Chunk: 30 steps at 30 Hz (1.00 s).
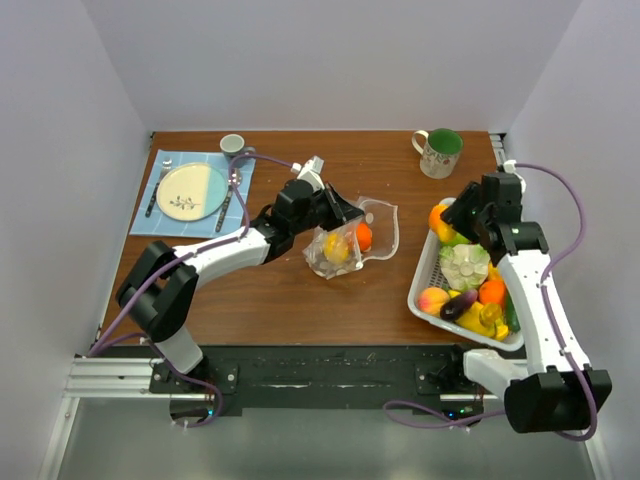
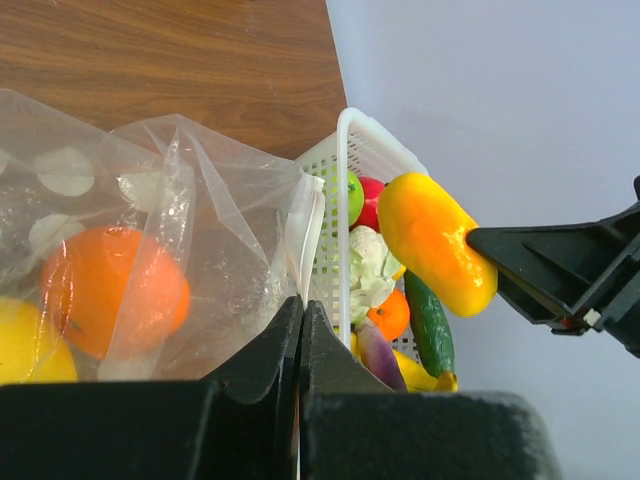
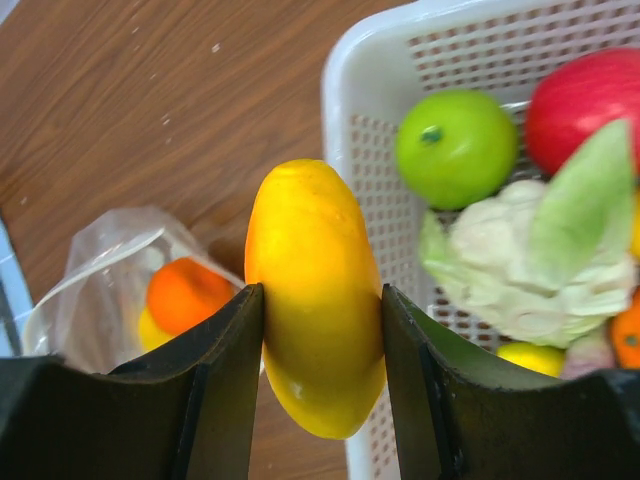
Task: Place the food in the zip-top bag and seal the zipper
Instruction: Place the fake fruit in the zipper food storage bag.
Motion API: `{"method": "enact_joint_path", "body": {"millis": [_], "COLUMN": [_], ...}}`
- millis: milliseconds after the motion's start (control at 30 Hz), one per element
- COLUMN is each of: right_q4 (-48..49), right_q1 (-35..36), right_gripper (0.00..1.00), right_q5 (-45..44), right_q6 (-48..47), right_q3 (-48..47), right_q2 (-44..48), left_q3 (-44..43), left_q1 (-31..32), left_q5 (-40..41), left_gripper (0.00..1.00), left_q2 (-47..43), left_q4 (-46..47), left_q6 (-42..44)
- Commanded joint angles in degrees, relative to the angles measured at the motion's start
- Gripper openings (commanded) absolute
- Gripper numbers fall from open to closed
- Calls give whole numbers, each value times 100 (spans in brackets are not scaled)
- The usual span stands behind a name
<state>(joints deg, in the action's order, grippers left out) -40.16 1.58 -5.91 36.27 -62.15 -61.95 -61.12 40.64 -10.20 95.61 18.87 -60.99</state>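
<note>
The clear zip-top bag (image 1: pixel 352 240) stands on the table with its mouth facing the basket, and an orange (image 2: pixel 110 290) and a yellow piece (image 2: pixel 25 345) lie inside. My left gripper (image 2: pixel 302 305) is shut on the bag's edge beside the whitish zipper strip (image 2: pixel 304 225); from above, the left gripper (image 1: pixel 340 215) is at the middle of the bag's back side. My right gripper (image 3: pixel 322 300) is shut on a yellow-orange mango (image 3: pixel 315 290), held above the basket's left rim. That mango (image 2: pixel 435 240) hangs to the right of the bag's mouth.
A white slotted basket (image 1: pixel 425 290) at the right holds more food: a green apple (image 3: pixel 455 148), a red fruit (image 3: pixel 590 100), a cabbage (image 3: pixel 530 250) and others. A green mug (image 1: pixel 438 152) stands at the back right. A plate (image 1: pixel 191 191) and a small cup (image 1: pixel 232 144) are at the back left.
</note>
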Motion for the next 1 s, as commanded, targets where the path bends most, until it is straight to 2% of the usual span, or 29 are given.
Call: {"method": "enact_joint_path", "body": {"millis": [0,300,433,533,633,667,767,967], "right_q4": [465,1036,1194,1379,1222,1265,1476,1397], "right_q1": [649,2301,2566,2680,2689,2698,2689,2707], "right_gripper": [25,26,31,38,52,61,73,83], "right_q5": [108,-604,-744,-850,-877,-859,-780,-666], "right_q6": [521,996,1022,1040,1040,1022,1022,899], "right_q3": [-184,-569,-1044,-1220,-1361,-1318,-1150,-1229], "right_q2": [-150,-1221,-1985,-2145,-2242,-2233,-2146,-2110], "left_q3": [-189,-269,-234,-155,-31,-23,-22,39], "left_q1": [31,40,40,-12,-65,-83,-100,-109], "left_q5": [0,-132,-184,-290,-343,-343,-325,-281], "left_gripper": [0,0,0,0,0,0,0,0], "left_q2": [45,28,-200,-359,-499,-543,-579,-640], "left_q4": [301,327,205,213,318,319,380,503], "left_q6": [-88,-176,-167,-255,-352,-361,-413,-528]}}
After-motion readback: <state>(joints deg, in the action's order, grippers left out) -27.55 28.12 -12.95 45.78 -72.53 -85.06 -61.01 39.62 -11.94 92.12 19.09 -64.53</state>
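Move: The right gripper still holds the mango. The open bag mouth lies about 16 cm to its left, some 3 cm ahead and 6 cm lower. Inside, the orange fruit lies around 17 cm left, 4 cm ahead and 13 cm below, and the yellow fruit about 24 cm left, 2 cm ahead and 14 cm below. The left gripper pinches the bag's rim, with the mouth's middle roughly 5 cm right of it, 2 cm ahead and 5 cm below. Carry the held mango left about 17 cm to the bag mouth with the right gripper, also easing forward some 7 cm and dipping slightly, the wrist turning about 15 degrees counter-clockwise. Stop with the fingertips at the mouth, then open them to let the mango go; as they open, keep the left pinch on the rim and raise it about 3 cm. ##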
